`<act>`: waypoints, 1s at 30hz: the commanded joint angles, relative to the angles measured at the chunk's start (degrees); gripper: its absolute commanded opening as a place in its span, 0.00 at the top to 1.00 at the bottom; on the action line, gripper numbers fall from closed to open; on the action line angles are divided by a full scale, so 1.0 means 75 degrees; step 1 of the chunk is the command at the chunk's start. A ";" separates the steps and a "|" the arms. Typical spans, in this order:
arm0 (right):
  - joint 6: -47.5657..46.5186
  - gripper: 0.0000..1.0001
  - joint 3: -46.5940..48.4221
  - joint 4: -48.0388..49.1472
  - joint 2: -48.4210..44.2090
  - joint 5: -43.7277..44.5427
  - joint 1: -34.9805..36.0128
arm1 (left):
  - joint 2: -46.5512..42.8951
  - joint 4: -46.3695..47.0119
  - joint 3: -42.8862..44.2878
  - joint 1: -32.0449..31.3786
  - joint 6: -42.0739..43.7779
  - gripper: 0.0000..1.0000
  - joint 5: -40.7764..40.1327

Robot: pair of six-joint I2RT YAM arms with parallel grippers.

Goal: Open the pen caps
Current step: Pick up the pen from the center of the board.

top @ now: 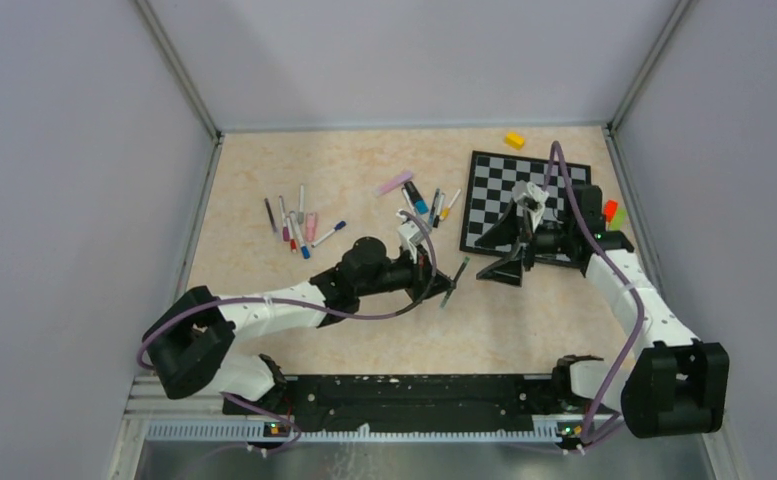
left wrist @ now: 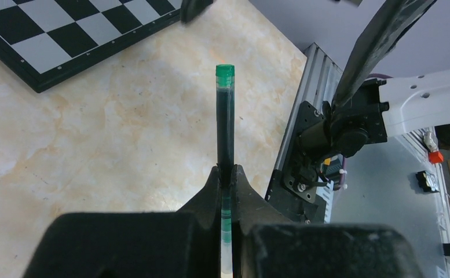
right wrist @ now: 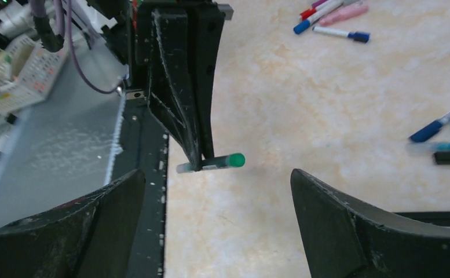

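My left gripper [left wrist: 227,171] is shut on a thin green pen [left wrist: 226,121] and holds it above the table. The pen's dark length sticks out past the fingertips and ends in a bright green tip [left wrist: 225,72]. I cannot tell where its cap begins. In the top view the pen [top: 453,282] slants between the two grippers, with the left gripper [top: 451,277] on it. My right gripper [right wrist: 216,223] is wide open and faces the green tip [right wrist: 235,160] from a short way off, touching nothing. In the top view the right gripper [top: 486,257] sits just right of the pen.
Several capped pens lie at the back left [top: 294,225] and back centre [top: 426,200]. A chessboard [top: 524,195] lies under the right arm. A yellow block [top: 514,140] is behind the board and red and green blocks [top: 612,212] are at its right. The metal base rail [left wrist: 303,145] runs along the near edge.
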 commanded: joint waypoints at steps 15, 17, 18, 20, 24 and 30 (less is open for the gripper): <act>0.6344 0.26 -0.1732 0.5338 -0.0014 -0.0309 0.0463 | 0.0385 0.0992 0.0365 -0.0620 0.0168 1.00 -0.0687; 0.6359 0.28 -0.1755 0.5338 0.0011 -0.0271 0.0463 | 0.0376 0.1012 0.0361 -0.0633 0.0171 1.00 -0.0715; 0.6361 0.29 -0.1774 0.5347 0.0019 -0.0271 0.0470 | 0.0384 0.1014 0.0346 -0.0639 0.0166 1.00 -0.0731; 0.6463 0.30 -0.1813 0.5417 0.0037 -0.0269 0.0482 | 0.0369 0.1016 0.0350 -0.0651 0.0165 1.00 -0.0789; 0.6759 0.38 -0.1852 0.5620 0.0181 -0.0393 0.0559 | 0.0279 0.1008 0.0301 -0.0674 0.0165 1.00 -0.1012; 0.6948 0.52 -0.1852 0.5803 0.0376 -0.0566 0.0752 | 0.0141 0.1018 0.0247 -0.0712 0.0177 1.00 -0.1276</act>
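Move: The pen's green end, sticking out of the left hand's shut fingers, lies about 4 cm to the right hand's left, 1 cm ahead and some 3 cm below it. From the left hand that end is about 5 cm ahead, 2 cm to the right and 3 cm higher. Down on the table, around 20 cm below the right hand, the chessboard's middle is some 20 cm ahead and 14 cm right; the loose pens lie about 20 cm ahead and 10 cm left. The pen's green end is brought between the right hand's open fingers from both sides: the left hand keeps its pinch and carries the pen about 2 cm to the right, while the right hand moves some 2 cm left and 2 cm down, slipping back about 1 cm. The right hand rolls some 25 degrees, its forward finger dipping, and its fingers narrow from nearly wide to about half open. ##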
